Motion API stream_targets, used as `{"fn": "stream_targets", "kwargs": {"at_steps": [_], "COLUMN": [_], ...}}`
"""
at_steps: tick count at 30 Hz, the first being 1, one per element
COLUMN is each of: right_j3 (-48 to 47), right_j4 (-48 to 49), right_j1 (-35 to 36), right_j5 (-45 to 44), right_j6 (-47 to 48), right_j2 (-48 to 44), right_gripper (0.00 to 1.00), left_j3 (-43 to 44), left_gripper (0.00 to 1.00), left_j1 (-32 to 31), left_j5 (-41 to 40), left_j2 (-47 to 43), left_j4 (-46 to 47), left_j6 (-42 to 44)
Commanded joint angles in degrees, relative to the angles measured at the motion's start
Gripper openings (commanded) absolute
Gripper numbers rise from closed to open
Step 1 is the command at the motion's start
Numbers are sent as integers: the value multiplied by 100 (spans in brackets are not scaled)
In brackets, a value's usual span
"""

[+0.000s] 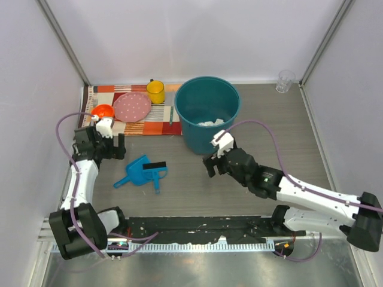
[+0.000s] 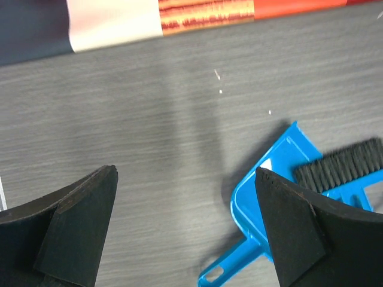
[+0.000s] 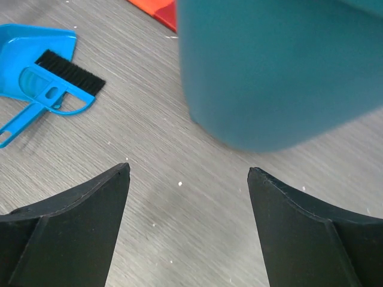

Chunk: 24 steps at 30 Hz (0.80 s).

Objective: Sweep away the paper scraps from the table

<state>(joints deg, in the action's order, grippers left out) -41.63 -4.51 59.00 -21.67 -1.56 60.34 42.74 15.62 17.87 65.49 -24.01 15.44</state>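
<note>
Crumpled white paper scraps (image 1: pixel 210 122) lie inside the teal bucket (image 1: pixel 209 110) at the back middle of the table (image 1: pixel 269 119). A blue dustpan (image 1: pixel 137 172) with a black-bristled blue brush (image 1: pixel 157 168) resting on it lies flat in front of the left arm. My left gripper (image 1: pixel 119 148) hovers open just left of the dustpan (image 2: pixel 263 197), nothing between its fingers (image 2: pixel 84 221). My right gripper (image 1: pixel 209 167) is open and empty over bare table, close in front of the bucket (image 3: pixel 281 66). Tiny white specks (image 3: pixel 179 183) dot the wood below it.
A striped placemat (image 1: pixel 128 122) at the back left carries a pink plate (image 1: pixel 132 107), a yellow cup (image 1: pixel 156 91), an orange bowl (image 1: pixel 103 111) and a green pen (image 1: pixel 170 113). A clear glass (image 1: pixel 285 81) stands at the back right corner. White walls enclose the table.
</note>
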Motion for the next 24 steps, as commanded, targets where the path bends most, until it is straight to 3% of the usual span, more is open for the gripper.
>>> {"fn": "stream_targets", "kwargs": {"at_steps": [1, 5, 11, 14, 18, 24], "right_j3": [339, 243, 278, 627, 1261, 2456], "right_j4": [-618, -1183, -1122, -447, 1210, 3497], "right_j1": [-476, -1809, -3156, -3851, -4509, -4968], "right_j5": [-364, -487, -601, -1022, -2075, -2403], "right_j6": [-1361, -2224, -2472, -2192, -1831, -1277], "right_j2": [-654, -436, -277, -355, -426, 91], "right_gripper": [86, 84, 84, 84, 84, 84], "left_j3": [-353, -845, -1574, -1768, -1822, -1901], "left_gripper": [100, 100, 100, 100, 100, 100], "left_j1": [-6, 3, -6, -6, -6, 3], "left_j5": [42, -46, -924, -996, -1145, -1277], "left_j2": [-423, -529, -696, -670, -582, -476], "left_j4": [1661, 2312, 3762, 4141, 4343, 4528], "left_j6": [-691, -1059, -1868, -1913, -2185, -2238]}}
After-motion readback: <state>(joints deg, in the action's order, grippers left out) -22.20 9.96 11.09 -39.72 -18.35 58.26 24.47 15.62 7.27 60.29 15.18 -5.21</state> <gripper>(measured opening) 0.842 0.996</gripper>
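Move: Neither gripper holds anything. The brush, lying on the dustpan, is about 29 cm to the right hand's left, 2 cm ahead and 17 below; the dustpan is some 36 cm left, 4 ahead. The bin stands roughly 23 cm ahead, 4 left. From the left hand, the brush lies about 21 cm right, 5 back and 9 below, the dustpan 14 right and 4 back, and the orange bowl 27 ahead, 7 left. Heading for the empty right side of the table, the open right hand sweeps about 30 cm to the right, away from the bin and brush, easing forward early and sinking mainly later, while turning some 70 degrees clockwise. The left, also open, drifts a few centimetres forward and left towards the bowl, its fingers tilting up and turning counter-clockwise. ##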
